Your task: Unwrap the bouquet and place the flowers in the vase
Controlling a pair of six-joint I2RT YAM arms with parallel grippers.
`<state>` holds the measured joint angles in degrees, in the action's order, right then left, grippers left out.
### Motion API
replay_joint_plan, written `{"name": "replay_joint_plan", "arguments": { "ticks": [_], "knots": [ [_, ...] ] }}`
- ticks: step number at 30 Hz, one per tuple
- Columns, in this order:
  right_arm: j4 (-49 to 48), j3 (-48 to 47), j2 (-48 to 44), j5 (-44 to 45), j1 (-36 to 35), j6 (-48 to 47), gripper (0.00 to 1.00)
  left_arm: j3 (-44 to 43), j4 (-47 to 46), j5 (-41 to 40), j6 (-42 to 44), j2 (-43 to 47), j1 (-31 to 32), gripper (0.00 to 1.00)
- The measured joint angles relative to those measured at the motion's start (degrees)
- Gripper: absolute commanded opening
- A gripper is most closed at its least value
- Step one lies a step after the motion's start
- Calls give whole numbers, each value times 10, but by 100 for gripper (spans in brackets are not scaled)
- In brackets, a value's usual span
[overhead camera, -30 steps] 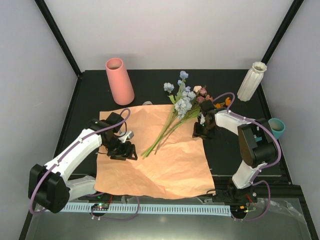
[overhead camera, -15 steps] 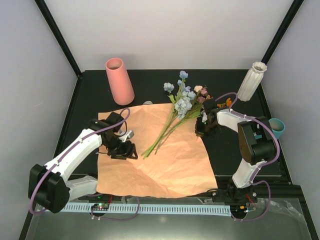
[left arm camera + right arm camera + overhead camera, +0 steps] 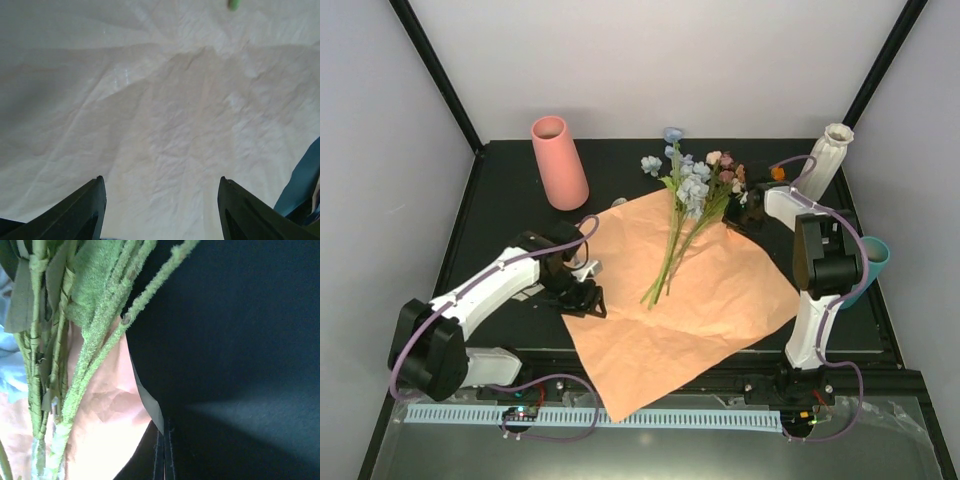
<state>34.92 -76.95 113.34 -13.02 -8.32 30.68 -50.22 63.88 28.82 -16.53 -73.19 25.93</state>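
The bouquet lies unwrapped. Its crinkled peach-orange paper sheet (image 3: 700, 310) is spread flat on the black table, and the flowers (image 3: 688, 190) lie across it with blooms toward the back. My right gripper (image 3: 748, 212) is shut on the sheet's back right corner beside the blooms. In the right wrist view the right gripper (image 3: 164, 432) pinches the paper edge (image 3: 147, 402), with fuzzy green stems (image 3: 80, 360) to the left. My left gripper (image 3: 585, 298) hovers open over the sheet's left edge. In the left wrist view the left gripper (image 3: 160, 182) has only paper (image 3: 165, 100) below it. The ribbed white vase (image 3: 825, 158) stands upright at the back right.
A pink cylinder vase (image 3: 558, 162) stands at the back left. A teal cup (image 3: 872, 262) sits at the right edge behind my right arm. Black frame posts rise at both back corners.
My right gripper shut on the paper's corner and dragged it toward the back right. The sheet turned and slid right, carrying the flowers. My left gripper shifted slightly right, staying open.
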Motion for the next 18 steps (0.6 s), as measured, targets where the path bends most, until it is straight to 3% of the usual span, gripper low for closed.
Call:
{"name": "replay_joint_plan", "arguments": {
  "ticks": [6, 9, 12, 18],
  "knots": [
    [-4, -14, 2, 5, 23, -1, 4, -1, -24, 5, 13, -31, 44, 62],
    [-2, -12, 0, 4, 27, -12, 22, -1, -35, -2, 11, -31, 49, 63],
    [2, -1, -18, 4, 28, -23, 33, -15, -43, -6, 7, -27, 49, 63],
    [33, 2, -85, 7, 28, -49, 42, -120, -73, -19, 6, -42, 49, 65]
  ]
}}
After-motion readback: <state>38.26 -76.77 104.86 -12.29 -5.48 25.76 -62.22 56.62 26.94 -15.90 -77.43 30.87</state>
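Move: My right hand, low over the table, already pinches the wrapping paper's far edge. The green stems pass about 3 cm to its left and 3 cm ahead, and the blue flowers lie some 10 cm left and 9 cm ahead. From my half-open left hand the stem ends lie roughly 12 cm to the right, 8 cm ahead and 8 cm below, with the pale ribbon about 12 cm left and 10 cm ahead. The pinched paper edge is some 29 cm ahead and 33 cm right of that hand. I draw the pinched paper edge a last 2 cm or so to the right and slightly forward, then open my right fingers, let go of the paper and lift straight up about 5 cm. My left hand eases right and slightly down, then swings forward, up and farther right across the paper towards the stems, its half-open fingers tipping forward some 15 degrees. ##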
